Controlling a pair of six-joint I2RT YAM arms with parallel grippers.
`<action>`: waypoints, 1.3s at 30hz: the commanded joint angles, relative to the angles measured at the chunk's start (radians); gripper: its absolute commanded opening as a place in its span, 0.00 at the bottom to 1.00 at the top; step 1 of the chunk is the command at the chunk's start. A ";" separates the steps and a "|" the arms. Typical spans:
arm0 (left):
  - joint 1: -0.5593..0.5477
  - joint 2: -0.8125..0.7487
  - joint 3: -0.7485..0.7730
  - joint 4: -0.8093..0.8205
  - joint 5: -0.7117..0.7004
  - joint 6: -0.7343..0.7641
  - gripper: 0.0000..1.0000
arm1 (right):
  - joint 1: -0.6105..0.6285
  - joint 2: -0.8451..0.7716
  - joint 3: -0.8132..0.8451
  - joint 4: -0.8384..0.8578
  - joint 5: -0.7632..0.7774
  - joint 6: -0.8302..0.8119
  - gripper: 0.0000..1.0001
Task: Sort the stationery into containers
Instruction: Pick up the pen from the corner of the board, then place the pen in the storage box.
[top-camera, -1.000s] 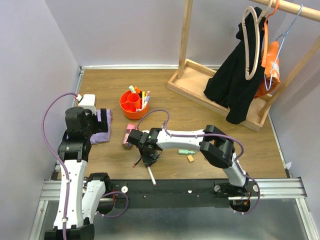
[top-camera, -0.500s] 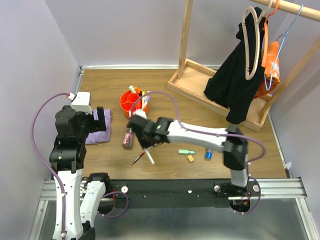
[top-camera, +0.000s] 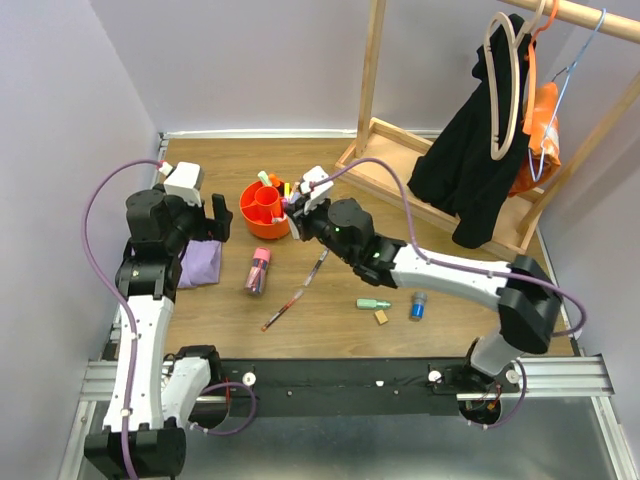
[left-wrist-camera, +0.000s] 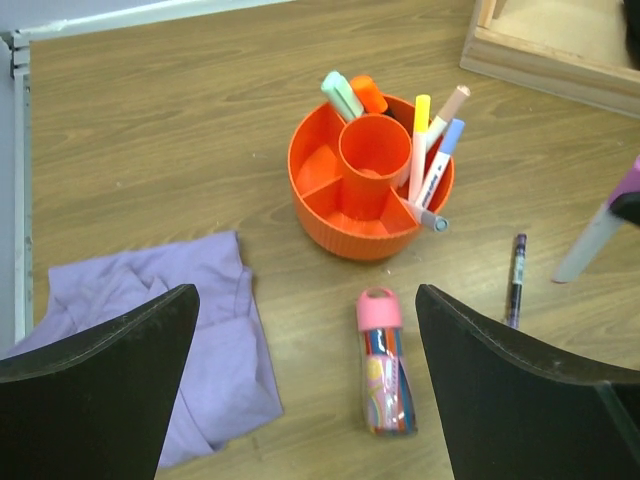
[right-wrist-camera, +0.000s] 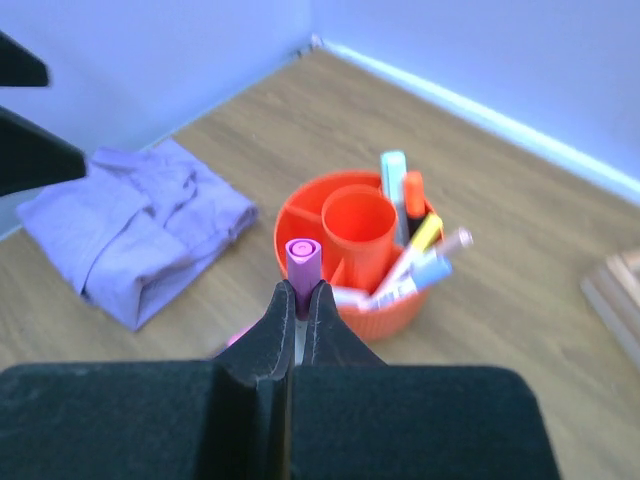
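Note:
The orange tub (top-camera: 262, 212) (left-wrist-camera: 345, 225) (right-wrist-camera: 300, 222) stands at the table's left middle with several markers upright in it. My right gripper (top-camera: 300, 214) (right-wrist-camera: 297, 296) hovers just right of it, shut on a purple-capped white marker (right-wrist-camera: 304, 256) (left-wrist-camera: 596, 238). Above the purple cloth (top-camera: 200, 264), my left gripper (top-camera: 218, 222) (left-wrist-camera: 305, 400) hangs wide open and holds nothing. On the wood lie a pink-capped clear tube (top-camera: 258, 270) (left-wrist-camera: 385, 365), a dark pen (top-camera: 319, 267) (left-wrist-camera: 516, 280), a reddish pen (top-camera: 284, 309), a green marker (top-camera: 374, 303), a tan eraser (top-camera: 381, 317) and a blue cylinder (top-camera: 416, 305).
A wooden rack base (top-camera: 400, 185) stands at the back right, with dark and orange clothes (top-camera: 470, 160) hanging over it. Walls close the table at the left and back. The purple cloth (left-wrist-camera: 170, 340) (right-wrist-camera: 140, 225) lies left of the tub.
My right gripper shut on the marker near the table's front, lifted it and carried it back toward the tub. The left arm shifted slightly toward the tub, still open.

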 joint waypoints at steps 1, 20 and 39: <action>-0.003 0.084 0.036 0.124 0.026 0.017 0.99 | -0.033 0.082 -0.025 0.512 -0.093 -0.174 0.01; 0.091 0.411 0.191 0.180 0.003 -0.063 0.99 | -0.245 0.405 0.175 0.676 -0.355 -0.008 0.01; 0.097 0.647 0.248 0.261 0.029 -0.172 0.98 | -0.245 0.500 0.162 0.635 -0.411 0.017 0.01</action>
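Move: The orange organizer, where the held pink-capped pen is going, stands about 12 cm ahead and 6 cm to the left of the right hand, some 21 cm below it. Short of it, the pink-topped tube lies about 5 cm back and 8 cm left of that hand; the purple cloth is level with the hand, roughly 22 cm left, both about 25 cm below. From the left hand the organizer is about 14 cm ahead, 9 cm right and 21 cm down. The pink-capped pen, still pinched near its cap, rides forward about 12 cm in the right hand towards the organizer, rising slightly and sinking back on the way, with a small late shift left while the fingertips tilt up some 20 degrees. The open, empty left hand comes forward about 14 cm past the purple cloth to the organizer's left side, sinking about 6 cm, mostly late. ##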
